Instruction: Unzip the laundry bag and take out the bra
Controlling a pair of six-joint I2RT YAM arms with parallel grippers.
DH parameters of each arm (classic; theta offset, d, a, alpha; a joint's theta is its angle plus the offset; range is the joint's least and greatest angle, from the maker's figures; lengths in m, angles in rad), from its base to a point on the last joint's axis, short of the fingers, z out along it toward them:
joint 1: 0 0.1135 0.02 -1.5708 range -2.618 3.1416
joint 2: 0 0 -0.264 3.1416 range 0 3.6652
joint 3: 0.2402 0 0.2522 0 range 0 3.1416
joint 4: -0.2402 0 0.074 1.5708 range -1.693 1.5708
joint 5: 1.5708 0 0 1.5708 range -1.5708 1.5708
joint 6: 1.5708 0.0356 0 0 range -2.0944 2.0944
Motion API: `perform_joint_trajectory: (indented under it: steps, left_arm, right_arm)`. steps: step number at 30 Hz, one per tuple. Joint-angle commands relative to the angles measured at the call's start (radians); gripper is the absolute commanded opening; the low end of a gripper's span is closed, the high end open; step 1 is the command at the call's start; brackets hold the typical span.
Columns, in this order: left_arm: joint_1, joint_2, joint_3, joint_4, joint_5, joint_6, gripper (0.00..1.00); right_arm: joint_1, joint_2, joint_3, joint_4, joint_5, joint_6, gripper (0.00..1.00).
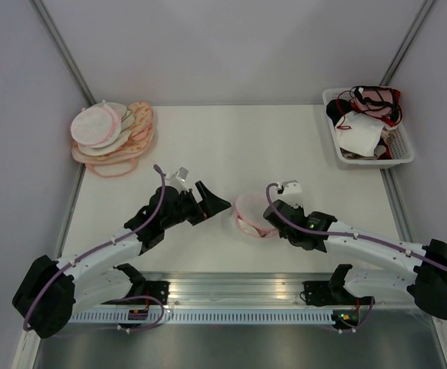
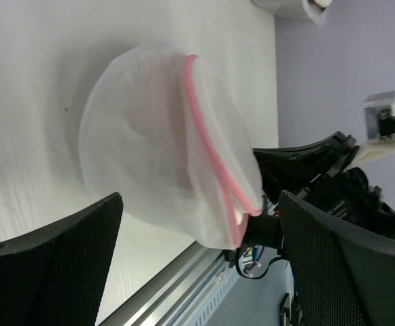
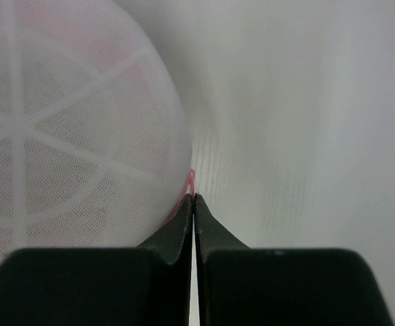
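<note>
The laundry bag [image 1: 250, 214], a round white mesh pouch with a pink zip rim, stands tilted on the table near its front edge between the two arms. My right gripper [image 1: 270, 223] is shut on the pink rim at the bag's right side; in the right wrist view the closed tips [image 3: 194, 198] pinch the pink edge beside the mesh dome [image 3: 68, 136]. My left gripper [image 1: 217, 201] is open just left of the bag and apart from it. Its fingers [image 2: 68, 244] frame the bag [image 2: 149, 149]. The bra is hidden; only a pinkish tint shows through the mesh.
A pile of similar pink- and orange-rimmed pouches [image 1: 111, 137] lies at the back left. A white basket [image 1: 404, 157] with white, black and red-strapped garments stands at the back right. A metal rail [image 1: 231, 280] runs along the table's front edge.
</note>
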Motion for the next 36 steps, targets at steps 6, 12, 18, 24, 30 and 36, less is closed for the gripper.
perform_joint_trajectory:
  steps: [6, 12, 18, 24, 30, 36]
  left_arm:
    - [-0.017, 0.174, -0.047, 0.146, 0.097, 0.075, 0.86]
    - [-0.021, 0.247, -0.061, 0.254, 0.110, 0.060, 0.85]
    - [-0.048, 0.382, 0.011, 0.363, 0.137, 0.032, 0.81]
    - [-0.062, 0.471, 0.053, 0.451, 0.177, 0.005, 0.48]
    - [-0.064, 0.436, 0.048, 0.422, 0.169, 0.018, 0.05]
    - [-0.064, 0.345, 0.063, 0.288, 0.121, 0.067, 0.02]
  right_arm:
    - [-0.039, 0.052, 0.047, 0.014, 0.098, 0.075, 0.01]
    - [-0.039, 0.087, 0.025, 0.075, 0.051, 0.061, 0.00]
    - [-0.041, 0.085, 0.010, 0.126, 0.014, 0.049, 0.00]
    - [-0.041, 0.101, 0.005, 0.161, -0.016, 0.049, 0.00]
    - [-0.039, 0.087, 0.007, 0.143, 0.009, 0.063, 0.00]
    - [-0.039, -0.120, 0.051, 0.067, 0.000, -0.029, 0.71]
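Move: The laundry bag's middle lies about 13 cm to the right of the wide-open left hand, 1 cm farther out and some 9 cm below it; the zip pull is about 22 cm to its right, level with it front to back and 8 cm lower. The shut right hand still has the zip pull at its fingertips, with the bag's middle about 9 cm to its left, 2 cm ahead and 1 cm lower. Left hand dips about 7 cm, goes 5 right, pinches the bag's left edge; right hand releases the pull. ##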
